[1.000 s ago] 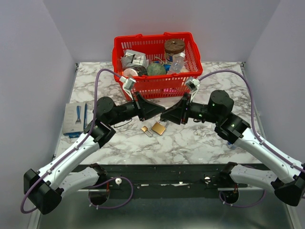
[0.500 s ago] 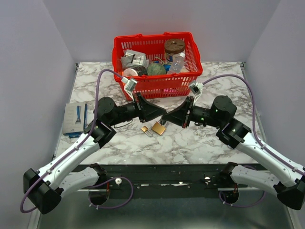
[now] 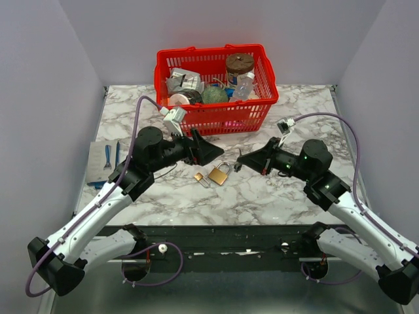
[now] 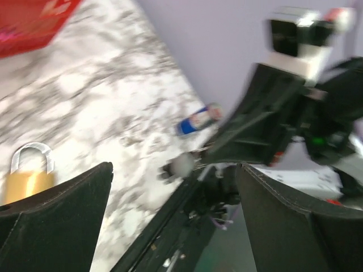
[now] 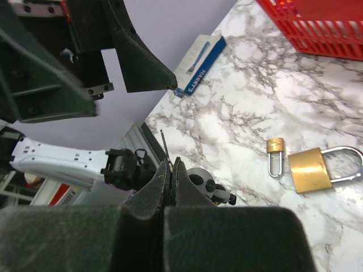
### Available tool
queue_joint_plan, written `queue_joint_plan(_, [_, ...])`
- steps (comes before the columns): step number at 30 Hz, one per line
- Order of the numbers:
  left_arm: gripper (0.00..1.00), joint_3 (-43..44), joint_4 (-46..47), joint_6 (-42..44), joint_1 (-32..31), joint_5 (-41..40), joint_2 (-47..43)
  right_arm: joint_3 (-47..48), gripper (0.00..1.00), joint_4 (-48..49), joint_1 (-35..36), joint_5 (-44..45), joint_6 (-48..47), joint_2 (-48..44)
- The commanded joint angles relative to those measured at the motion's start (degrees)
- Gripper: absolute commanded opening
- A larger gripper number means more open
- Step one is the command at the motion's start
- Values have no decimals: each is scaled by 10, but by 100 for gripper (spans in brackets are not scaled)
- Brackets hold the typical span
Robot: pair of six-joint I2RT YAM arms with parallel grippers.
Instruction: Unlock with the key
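Note:
A large brass padlock [image 3: 219, 174] lies on the marble table, its shackle pointing right, with a small brass padlock [image 3: 200, 178] just to its left. Both locks also show in the right wrist view, the large padlock [image 5: 311, 170] and the small one [image 5: 275, 153]. My right gripper [image 3: 254, 159] hangs right of the locks, shut on the key's thin wire ring [image 5: 164, 144]. The key bunch [image 5: 207, 187] dangles below its tips. My left gripper [image 3: 215, 153] is open and holds nothing, above and left of the locks. Its fingers [image 4: 57, 221] frame the blurred key [image 4: 181, 164].
A red basket [image 3: 216, 118] full of jars and packets stands behind the grippers. A blue-and-white packet [image 3: 105, 163] lies at the table's left edge. A small blue tube [image 4: 198, 119] rests near the right arm. The table's front edge runs just below the locks.
My left gripper has opened and drawn back to the left. My right gripper has shut and pulled away to the right with the key. The large padlock now lies uncovered between them.

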Motion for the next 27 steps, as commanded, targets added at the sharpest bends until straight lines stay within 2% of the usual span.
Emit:
queue_joint_plan(1, [97,-4,-201,44,16,-160,10,-30,1,-20,-26,34,18,-42])
queue_joint_plan(6, [95,-27,-221,127,16,-160,56,-40,1,-43,-31,46,14,-51])
queue_joint_plan(9, [92,-40,-205,169,16,-125,98,-39,1,-45,-31,43,14,-46])
queue_joint_plan(13, [83,-32,-210,229,17,-138,175,-38,1,-46,-31,39,13,-46])
queue_joint_plan(16, [74,-14,-221,247,18,-173,225,-38,1,-47,-31,42,13,-50])
queue_joint_plan(27, [66,38,-227,327,20,-183,381,-38,1,-55,-31,45,9,-53])
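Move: The small padlock lies on the table about 32 cm below the open left hand, some 6 cm ahead and 6 cm to its left. The big padlock is about 6 cm to the right of the small one and 1 cm farther out. The key, held in the right fingers, is about 5 cm right of the left hand, 2 cm back and 4 cm lower. From the right hand the small padlock is roughly 7 cm ahead, 11 cm left and 29 cm below; the big one about 8 cm ahead, 5 cm left, equally low. The left hand leaves the key and drops steeply, some 28 cm, towards the small padlock, easing about 5 cm forward and 6 cm left, mostly early on, while its fingers swing some 55 to 60 degrees from nearly level to mostly down and narrow from wide open to about two-thirds, slowing above the padlock without visibly touching it. Meanwhile the right hand keeps its fingers shut on the key and backs off a little to the right and down, turning slightly clockwise, then all but waits. ##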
